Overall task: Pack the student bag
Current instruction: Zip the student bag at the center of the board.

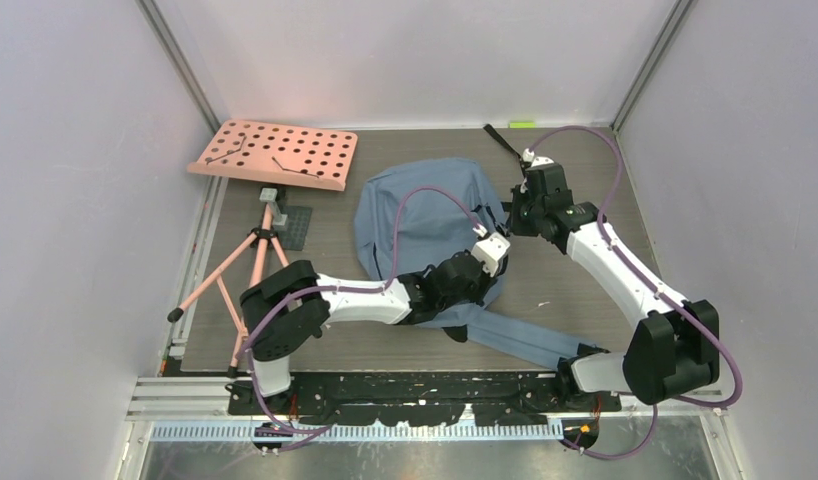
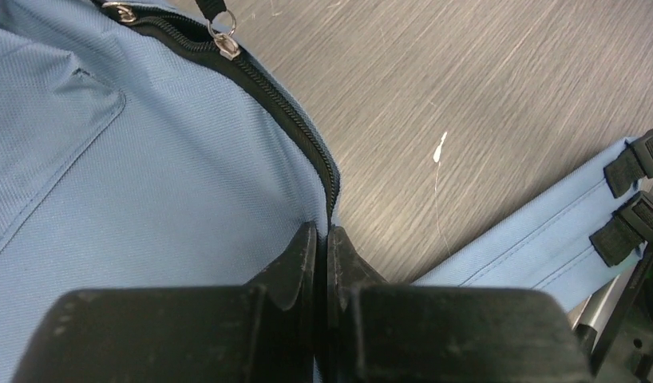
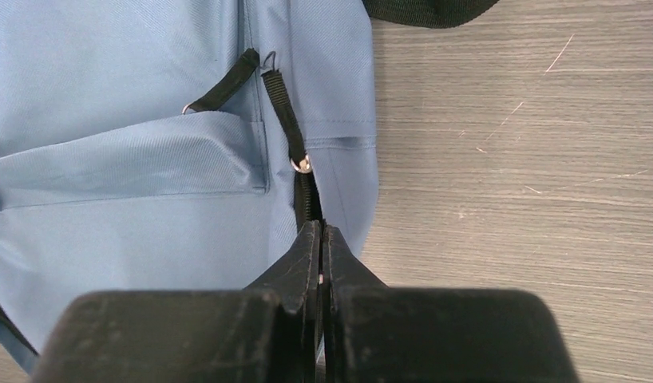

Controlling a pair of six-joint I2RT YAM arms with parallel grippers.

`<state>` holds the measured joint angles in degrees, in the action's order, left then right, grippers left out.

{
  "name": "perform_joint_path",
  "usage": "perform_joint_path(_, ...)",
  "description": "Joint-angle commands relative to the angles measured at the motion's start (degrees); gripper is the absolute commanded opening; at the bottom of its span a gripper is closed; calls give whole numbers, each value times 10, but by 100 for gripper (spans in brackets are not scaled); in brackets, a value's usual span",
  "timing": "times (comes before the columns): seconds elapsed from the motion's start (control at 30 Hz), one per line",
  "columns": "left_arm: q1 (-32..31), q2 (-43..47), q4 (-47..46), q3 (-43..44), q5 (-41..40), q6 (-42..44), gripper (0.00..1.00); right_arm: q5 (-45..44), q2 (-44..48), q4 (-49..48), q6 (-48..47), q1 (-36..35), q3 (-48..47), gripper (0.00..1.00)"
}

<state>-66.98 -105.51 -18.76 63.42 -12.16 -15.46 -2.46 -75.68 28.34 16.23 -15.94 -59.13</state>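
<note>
The student bag (image 1: 425,215), blue-grey fabric, lies flat in the middle of the table. Its padded shoulder straps (image 1: 525,338) trail toward the front right. My left gripper (image 1: 488,262) is at the bag's near right edge. In the left wrist view it (image 2: 323,233) is shut on the black zipper seam (image 2: 303,128), with a zipper pull (image 2: 226,44) further along. My right gripper (image 1: 512,213) is at the bag's right edge. In the right wrist view it (image 3: 321,229) is shut on the black zipper line just below a metal pull ring (image 3: 303,165).
A pink perforated board (image 1: 275,153) on a pink tripod (image 1: 247,262) stands at the back left. A black webbing strap (image 1: 502,140) and a small green item (image 1: 522,124) lie near the back wall. Buckled strap ends (image 2: 635,191) lie right of the left gripper. Walls enclose three sides.
</note>
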Motion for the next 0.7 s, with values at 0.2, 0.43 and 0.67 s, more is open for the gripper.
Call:
perform_joint_path(0.2,-31,43,-15,-103,51,2,0,-54,-65,-65,-10,1,-46,0)
perform_joint_path(0.43,-48,49,-14,-124,80,-5,0,-44,-95,-97,-1,1,-61,0)
perform_joint_path(0.67,-63,62,-24,-140,82,-11,0,-49,-143,-110,-8,1,-79,0)
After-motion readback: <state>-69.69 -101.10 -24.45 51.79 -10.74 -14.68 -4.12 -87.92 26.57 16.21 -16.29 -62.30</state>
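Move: The other zip slider, towards which the right hand takes its own slider, lies some 4 cm ahead of that hand, 1 cm left and 5 cm below. The front-pocket tab is about 6 cm ahead, 5 cm left and 8 cm down from the right hand. From the left hand, shut on the bag's seam, that other slider stands roughly 15 cm ahead and 3 cm right, about level; the blue strap runs about 10 cm back, 9 cm right and 9 cm lower. The bag's zip seam, still pinched in the left fingers, is drawn back about 4 cm and also left and down by some 3 cm each, away from the sliders. Meanwhile the shut right fingers keep the zip pull and sink about 5 cm, easing 2 cm forward towards the other slider and tipping slightly more downward. ##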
